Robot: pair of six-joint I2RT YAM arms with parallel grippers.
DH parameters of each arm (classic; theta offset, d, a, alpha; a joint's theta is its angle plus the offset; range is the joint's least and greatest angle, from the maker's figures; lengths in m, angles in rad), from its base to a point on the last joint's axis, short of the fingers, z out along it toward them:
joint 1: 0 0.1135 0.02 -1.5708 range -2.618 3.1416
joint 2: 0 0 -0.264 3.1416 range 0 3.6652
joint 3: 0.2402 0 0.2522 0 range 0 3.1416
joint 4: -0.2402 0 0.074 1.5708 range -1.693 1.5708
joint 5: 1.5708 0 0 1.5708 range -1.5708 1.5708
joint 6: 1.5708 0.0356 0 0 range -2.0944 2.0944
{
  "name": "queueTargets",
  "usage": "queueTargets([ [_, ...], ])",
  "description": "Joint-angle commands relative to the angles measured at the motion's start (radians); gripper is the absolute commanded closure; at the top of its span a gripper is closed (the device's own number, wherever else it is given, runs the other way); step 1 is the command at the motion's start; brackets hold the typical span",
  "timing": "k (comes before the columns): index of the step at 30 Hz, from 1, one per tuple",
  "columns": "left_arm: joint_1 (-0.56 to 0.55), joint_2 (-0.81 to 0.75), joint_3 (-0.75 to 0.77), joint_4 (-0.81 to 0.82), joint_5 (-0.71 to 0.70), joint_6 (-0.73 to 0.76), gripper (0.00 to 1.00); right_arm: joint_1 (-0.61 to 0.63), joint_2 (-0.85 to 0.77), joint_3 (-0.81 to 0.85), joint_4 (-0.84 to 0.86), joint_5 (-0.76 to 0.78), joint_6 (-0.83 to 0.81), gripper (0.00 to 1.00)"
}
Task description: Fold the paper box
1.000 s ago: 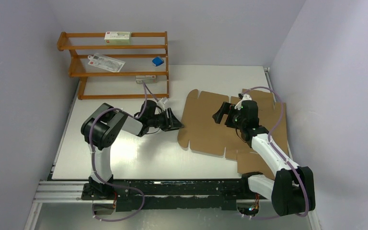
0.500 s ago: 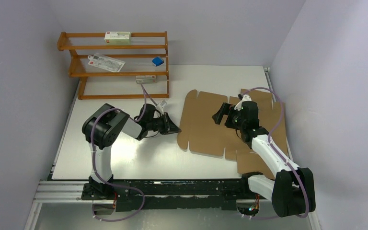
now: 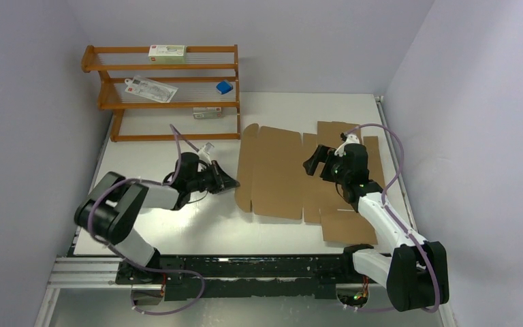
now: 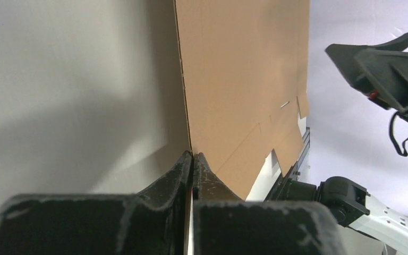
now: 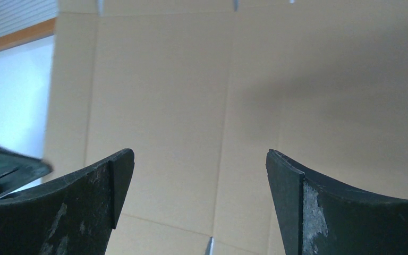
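Observation:
The paper box (image 3: pixel 276 170) is a flat brown cardboard sheet with flaps and slits, lying on the white table right of centre. My left gripper (image 3: pixel 229 182) reaches low along the table from the left and is shut on the sheet's left edge. In the left wrist view the thin cardboard edge (image 4: pixel 183 95) runs straight into the closed left gripper (image 4: pixel 193 155). My right gripper (image 3: pixel 313 162) hovers over the sheet's right half, open. The right wrist view shows the right gripper (image 5: pixel 199 159) with wide-apart jaws and the creased cardboard (image 5: pixel 191 79) beneath them.
An orange wooden shelf rack (image 3: pixel 163 92) stands at the back left with white cartons (image 3: pixel 167 51) and a small blue thing (image 3: pixel 224 86) on it. Grey walls close in on both sides. The arms' black mounting rail (image 3: pixel 245 269) lines the near edge.
My left gripper closed on the sheet's left edge and pulled back to the left. The sheet slid left with it and turned squarer to the table. The right gripper barely moved.

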Motion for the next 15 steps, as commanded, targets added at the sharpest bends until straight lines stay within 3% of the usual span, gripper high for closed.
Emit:
queueTargets([
  [1, -0.001, -0.152, -0.032, -0.111, -0.078, 0.058, 0.95, 0.004, -0.001, 0.028, -0.022, 0.074, 0.022, 0.0],
  [15, -0.08, -0.609, -0.206, -0.329, -0.226, -0.034, 0.94, 0.004, 0.125, 0.087, -0.061, 0.244, 0.1, 0.0],
])
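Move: The left hand already has the left edge of the flat paper box pinched, some 5 cm above the table; the box's middle lies about 25 cm to the right and 3 cm ahead of it, and the shelf's right foot about 18 cm straight ahead. The open right hand hovers about 11 cm above the box, whose middle is roughly 2 cm ahead and 2 cm to its right; the wide panel's middle is 9 cm left and 4 cm ahead. Keeping its pinch on the box's left edge, the left hand lifts about 6 cm, then draws back some 4 cm with a steady drift to the left, its fingers tipping up a little. Meanwhile the right hand, wide open, sinks and shifts right by about 2.5 cm each over the box, turning about 10 degrees clockwise. ##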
